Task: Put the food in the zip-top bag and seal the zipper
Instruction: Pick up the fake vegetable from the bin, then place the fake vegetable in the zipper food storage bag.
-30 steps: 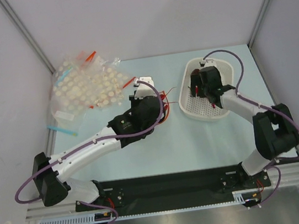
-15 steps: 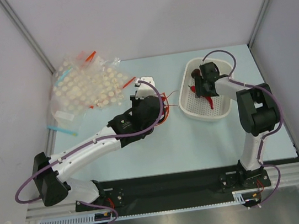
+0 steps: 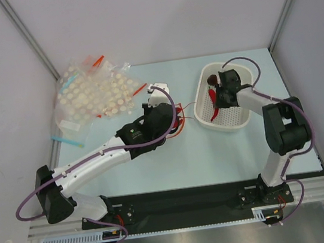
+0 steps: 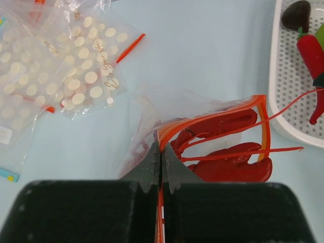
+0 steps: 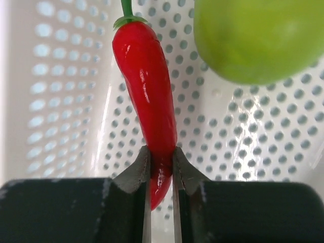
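Observation:
The red lobster (image 4: 233, 164) lies inside the clear zip-top bag (image 4: 152, 109), whose mouth gapes toward the right. Its thin antennae poke out toward the basket. My left gripper (image 4: 161, 154) is shut on the red zipper (image 4: 263, 126) at the near corner of the bag's mouth. In the top view the left gripper (image 3: 155, 111) sits over the bag at mid-table. My right gripper (image 5: 161, 162) is inside the white basket (image 3: 205, 120), shut on the tip of a red chili pepper (image 5: 144, 76).
A round green fruit (image 5: 253, 35) lies beside the chili in the basket (image 5: 61, 76), and a dark brown item (image 3: 211, 79) sits at its far end. A pile of dotted clear bags (image 3: 95, 94) lies at the back left. Walls enclose the table.
My right gripper's jaws have closed on the chili pepper, and the right arm's elbow has drawn in and up. The left gripper keeps its hold on the bag.

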Robot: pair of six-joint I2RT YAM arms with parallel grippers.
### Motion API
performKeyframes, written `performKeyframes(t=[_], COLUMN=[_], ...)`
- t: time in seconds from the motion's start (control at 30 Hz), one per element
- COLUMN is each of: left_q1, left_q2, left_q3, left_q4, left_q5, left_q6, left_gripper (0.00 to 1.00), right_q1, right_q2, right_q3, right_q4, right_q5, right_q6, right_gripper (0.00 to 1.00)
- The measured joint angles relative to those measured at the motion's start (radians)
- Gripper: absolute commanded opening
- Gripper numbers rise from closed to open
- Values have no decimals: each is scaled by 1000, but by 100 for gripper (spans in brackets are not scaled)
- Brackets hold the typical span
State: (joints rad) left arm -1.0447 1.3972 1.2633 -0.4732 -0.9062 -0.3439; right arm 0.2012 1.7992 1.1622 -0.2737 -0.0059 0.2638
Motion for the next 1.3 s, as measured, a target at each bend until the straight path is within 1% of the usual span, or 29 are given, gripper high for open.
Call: performKeyframes(t=[0.1,0.23,0.3,0.47,0.6,0.67,0.8,0.93,1.0,1.1,1.3], left_q1=[0,0,0,1,10,20,34,39,43,55,78], left_q2=[3,3,3,3,3,3,3,3,3,3,4], left_q3=[20,27,27,27,27,27,29,46,60,81,121], left_q4=[-13,-18,-19,-21,-23,-23,-25,-39,-47,-53,-64], left_q5=[30,50,52,72,132,170,228,261,284,319,394], left_q6=[-8,-24,-30,-42,-53,-64,-75,-77,-85,-102,-146], left_gripper=[0,0,0,0,0,0,0,1,0,0,0], right_q1=[0,0,0,2,26,56,125,190,228,298,439], right_q2=[-137,-349,-420,-496,-564,-624,-795,-944,-993,-1020,-998], right_q3=[-70,-164,-185,-211,-277,-323,-422,-489,-506,-511,-511], right_q4=[26,105,135,176,206,243,348,454,499,546,588], right_q5=[-1,12,13,-8,-18,-18,-21,-22,-18,18,174], right_q6=[32,69,80,102,103,101,91,69,56,45,28], right_gripper=[0,0,0,0,0,0,0,0,0,0,0])
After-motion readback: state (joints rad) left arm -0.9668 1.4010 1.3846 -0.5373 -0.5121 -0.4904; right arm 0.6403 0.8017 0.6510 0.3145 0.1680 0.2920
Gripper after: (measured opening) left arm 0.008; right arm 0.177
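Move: The right hand's fingers are already shut on the red pepper's lower end, in the bin. The open mouth of the bag with the lobster is about 16 cm to its left, 11 cm back and 17 cm higher. The green apple is some 6 cm ahead and 4 cm right, the dark avocado 11 cm ahead and 2 cm left. From the left hand, which holds its rim, the mouth's middle is about 5 cm right, 2 cm ahead and 4 cm lower. Tilting up, the right hand lifts its pepper some 28 cm, back-left towards the mouth; left hand shifts bag right. ##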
